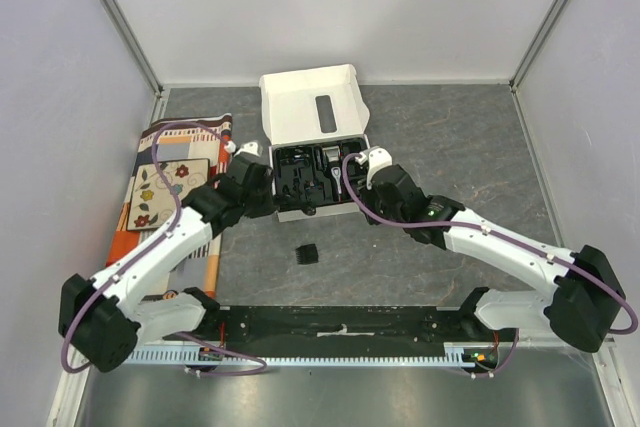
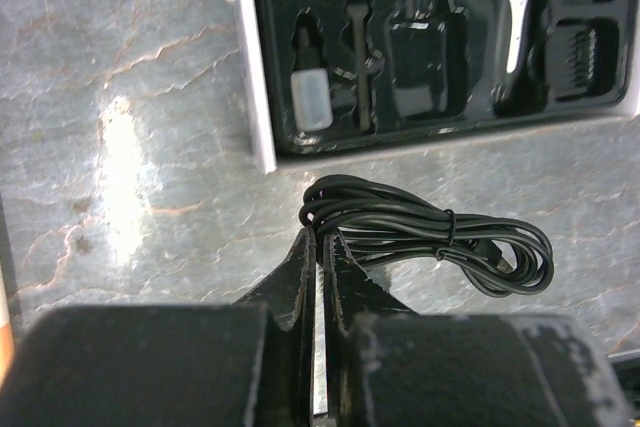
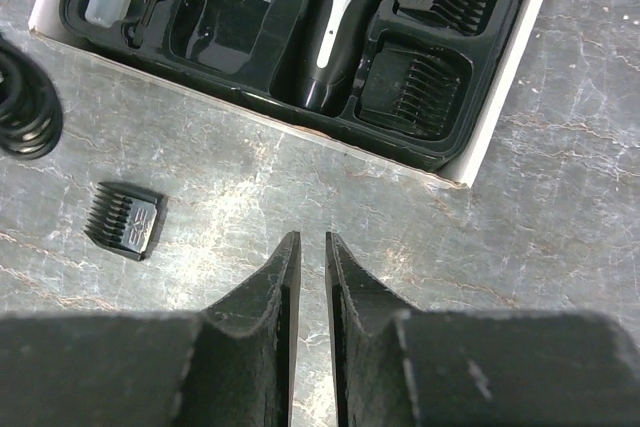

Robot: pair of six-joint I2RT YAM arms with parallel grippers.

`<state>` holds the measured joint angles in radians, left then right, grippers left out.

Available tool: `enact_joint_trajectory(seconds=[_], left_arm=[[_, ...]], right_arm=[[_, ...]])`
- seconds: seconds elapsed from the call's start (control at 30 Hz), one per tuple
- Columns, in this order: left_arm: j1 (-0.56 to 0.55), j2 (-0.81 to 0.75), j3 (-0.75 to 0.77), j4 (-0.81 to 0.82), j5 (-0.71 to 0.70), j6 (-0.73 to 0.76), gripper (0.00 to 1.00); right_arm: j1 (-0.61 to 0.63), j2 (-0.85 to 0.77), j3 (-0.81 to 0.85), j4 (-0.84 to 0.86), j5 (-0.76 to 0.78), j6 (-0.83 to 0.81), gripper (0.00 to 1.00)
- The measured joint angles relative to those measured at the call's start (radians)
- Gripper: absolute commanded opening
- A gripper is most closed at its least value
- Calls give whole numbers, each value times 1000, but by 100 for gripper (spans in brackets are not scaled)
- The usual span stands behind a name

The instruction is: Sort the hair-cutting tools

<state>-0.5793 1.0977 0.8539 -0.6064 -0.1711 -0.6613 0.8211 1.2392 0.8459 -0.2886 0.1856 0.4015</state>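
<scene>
The black clipper point(image 3: 335, 27) with its silver stripe lies in the box's black moulded tray point(image 3: 250, 97), also visible from the left wrist point(image 2: 515, 17). Two comb guards point(image 3: 415, 82) fill pockets beside it, and a small white-capped bottle point(image 2: 308, 97) sits at the tray's left end. A loose comb guard point(image 3: 125, 219) lies on the table in front of the box point(image 1: 308, 253). The coiled black cable point(image 2: 430, 237) hangs in the air by the box's front edge. My left gripper point(image 2: 322, 239) is shut on the cable's near loop. My right gripper point(image 3: 307, 239) hovers over bare table, its jaws slightly apart and holding nothing.
The white box's lid point(image 1: 310, 107) stands open at the back. A patterned cloth and mats point(image 1: 165, 192) lie along the left side. Grey walls close in the table on three sides.
</scene>
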Motion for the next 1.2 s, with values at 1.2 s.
enact_joint_trajectory(seconds=[1.2], left_arm=[[97,652,524,-6,-219,-399,2]], right_arm=[[2,-26,0,-6,67,44,22]])
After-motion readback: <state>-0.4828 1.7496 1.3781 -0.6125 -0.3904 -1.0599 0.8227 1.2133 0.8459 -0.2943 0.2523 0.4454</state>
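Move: My left hand already holds the bundled cable in front of the box. The empty compartment in the box's far left corner lies about 19 cm ahead of it, 2 cm to its right and 11 cm below. The oil bottle is about 9 cm ahead and 1 cm right, the clipper 13 cm ahead and 13 cm right, and the loose comb 6 cm back and 6 cm right. From my right hand, that compartment is about 19 cm ahead and 20 cm left. I keep the cable pinched in my shut left fingers and carry it some 15 cm forward, over the box's front edge and tray towards the far left compartment. I swing a little right and rise about 3 cm on the way. Then I slow, ease back left and sink about 4 cm while the wrist turns some 30 degrees counter-clockwise. ##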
